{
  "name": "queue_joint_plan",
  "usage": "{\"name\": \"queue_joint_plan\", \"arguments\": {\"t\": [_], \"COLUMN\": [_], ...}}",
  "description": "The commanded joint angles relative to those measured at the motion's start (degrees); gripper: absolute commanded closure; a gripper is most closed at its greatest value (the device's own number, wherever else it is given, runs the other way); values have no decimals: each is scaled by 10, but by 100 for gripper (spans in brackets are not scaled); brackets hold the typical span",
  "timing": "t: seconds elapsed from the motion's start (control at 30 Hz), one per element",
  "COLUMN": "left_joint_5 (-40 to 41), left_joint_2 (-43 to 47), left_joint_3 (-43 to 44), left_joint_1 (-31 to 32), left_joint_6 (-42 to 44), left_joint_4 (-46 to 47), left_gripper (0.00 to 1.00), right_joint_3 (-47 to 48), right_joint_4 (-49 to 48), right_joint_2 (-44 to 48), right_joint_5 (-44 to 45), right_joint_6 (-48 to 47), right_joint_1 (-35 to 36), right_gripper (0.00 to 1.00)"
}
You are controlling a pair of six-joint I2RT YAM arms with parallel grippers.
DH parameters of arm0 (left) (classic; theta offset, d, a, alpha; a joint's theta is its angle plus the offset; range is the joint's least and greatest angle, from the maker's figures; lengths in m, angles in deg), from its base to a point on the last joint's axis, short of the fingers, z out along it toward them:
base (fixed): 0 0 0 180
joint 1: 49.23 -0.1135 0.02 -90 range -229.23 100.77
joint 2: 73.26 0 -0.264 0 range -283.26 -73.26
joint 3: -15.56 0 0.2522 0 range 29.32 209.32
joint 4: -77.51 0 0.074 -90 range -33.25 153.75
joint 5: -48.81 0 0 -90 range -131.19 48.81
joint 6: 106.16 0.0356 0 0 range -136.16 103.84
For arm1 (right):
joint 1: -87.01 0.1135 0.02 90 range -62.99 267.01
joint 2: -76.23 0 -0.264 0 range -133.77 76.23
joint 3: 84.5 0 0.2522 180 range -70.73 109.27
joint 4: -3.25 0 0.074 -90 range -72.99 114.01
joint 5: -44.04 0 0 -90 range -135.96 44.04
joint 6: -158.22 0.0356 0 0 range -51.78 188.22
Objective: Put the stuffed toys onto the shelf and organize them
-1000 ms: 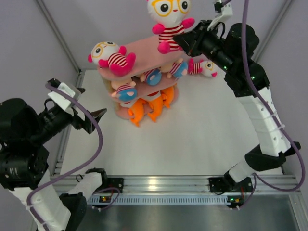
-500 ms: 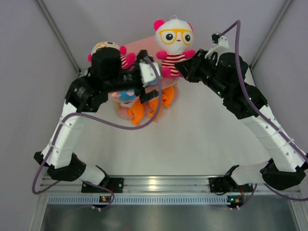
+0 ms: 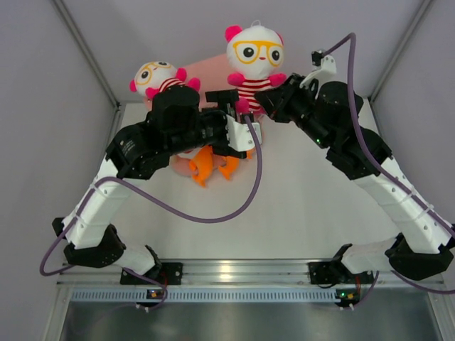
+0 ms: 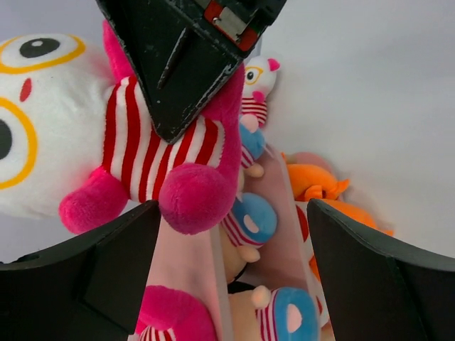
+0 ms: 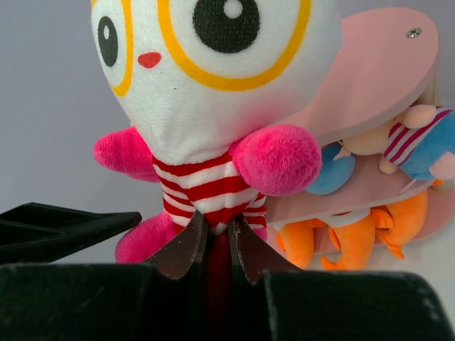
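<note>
My right gripper (image 3: 264,99) is shut on the lower striped body of a white-headed, yellow-goggled doll (image 3: 254,51) and holds it upright over the right end of the pink shelf (image 3: 210,71). The right wrist view shows the fingers (image 5: 186,249) pinching the doll (image 5: 213,64) between its legs. My left gripper (image 3: 238,110) is open and empty just below that doll's pink feet (image 4: 195,195), jaws wide apart. A second goggled doll (image 3: 158,77) lies on the top board. Peach dolls in blue pants (image 4: 252,220) fill the middle tier. Orange fish (image 3: 206,163) sit on the bottom tier.
A third small goggled doll (image 4: 256,79) lies on the white table to the right of the shelf. My right gripper's black body (image 4: 185,64) sits close beside my left gripper, just to its right. Metal frame posts (image 3: 85,50) and grey walls enclose the table.
My left arm swung from the left side to the shelf and now sits under the held doll. My right gripper lowered the doll a little toward the top board.
</note>
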Motion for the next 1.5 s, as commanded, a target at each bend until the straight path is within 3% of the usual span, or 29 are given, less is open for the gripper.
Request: {"name": "queue_joint_plan", "arguments": {"t": [0.0,0.13,0.17,0.27,0.37,0.43,0.5,0.53,0.63,0.73,0.77,0.87,1.07,1.33,1.47], "left_joint_5": [67,71,65,70,42,25,59,65,86,96,93,69,-7,14,17], "left_joint_2": [5,-5,-9,-16,-24,-30,-36,-34,-31,-40,-44,-67,-115,-114,-96], "left_joint_3": [23,37,37,36,55,58,54,51,40,47,48,70,89,20,-10], "left_joint_1": [4,3,4,3,3,3,3,3,2,-20,-32,-98,-194,-214,-218], "left_joint_6": [57,58,58,59,36,25,21,16,-7,-50,-61,-102,-141,-120,-130], "left_joint_4": [20,32,31,32,30,32,34,37,79,139,153,202,251,276,276], "left_gripper": [11,21,31,46,50,74,100,100,100,100,100,100,100,100,100], "right_joint_3": [8,5,3,-6,-19,-19,-19,-17,-16,-19,-21,-25,-34,-107,-119], "right_joint_4": [-43,-42,-44,-54,-65,-68,-77,-79,-80,-86,-89,-102,-85,-99,-75], "right_joint_2": [6,8,9,19,26,23,23,23,28,34,36,31,17,72,77], "right_joint_5": [4,-7,-9,-17,-24,-28,-32,-31,12,67,77,85,104,98,59], "right_joint_6": [2,1,2,4,3,4,1,-6,-35,-79,-87,-118,-154,-159,-147], "right_joint_1": [14,23,24,27,28,29,28,29,29,25,23,7,-32,-44,-91], "right_gripper": [100,100,100,100,100,100,100,100,71,53,41,30,29,28,28]}}
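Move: The pink-and-white toy, upright in the right hand's closed fingers, has its middle about 3 cm ahead, 3 cm right and 6 cm above the open left hand, and roughly 2 cm ahead, 2 cm left and 4 cm above the right hand. The shelf top's middle lies some 18 cm ahead of the left hand, 8 cm left and 12 cm below; the toy already on the shelf is about 14 cm left of that middle. Left pinches the toy's foot, right opens and backs off rightward, left carries the toy about 18 cm forward shelfwards. ##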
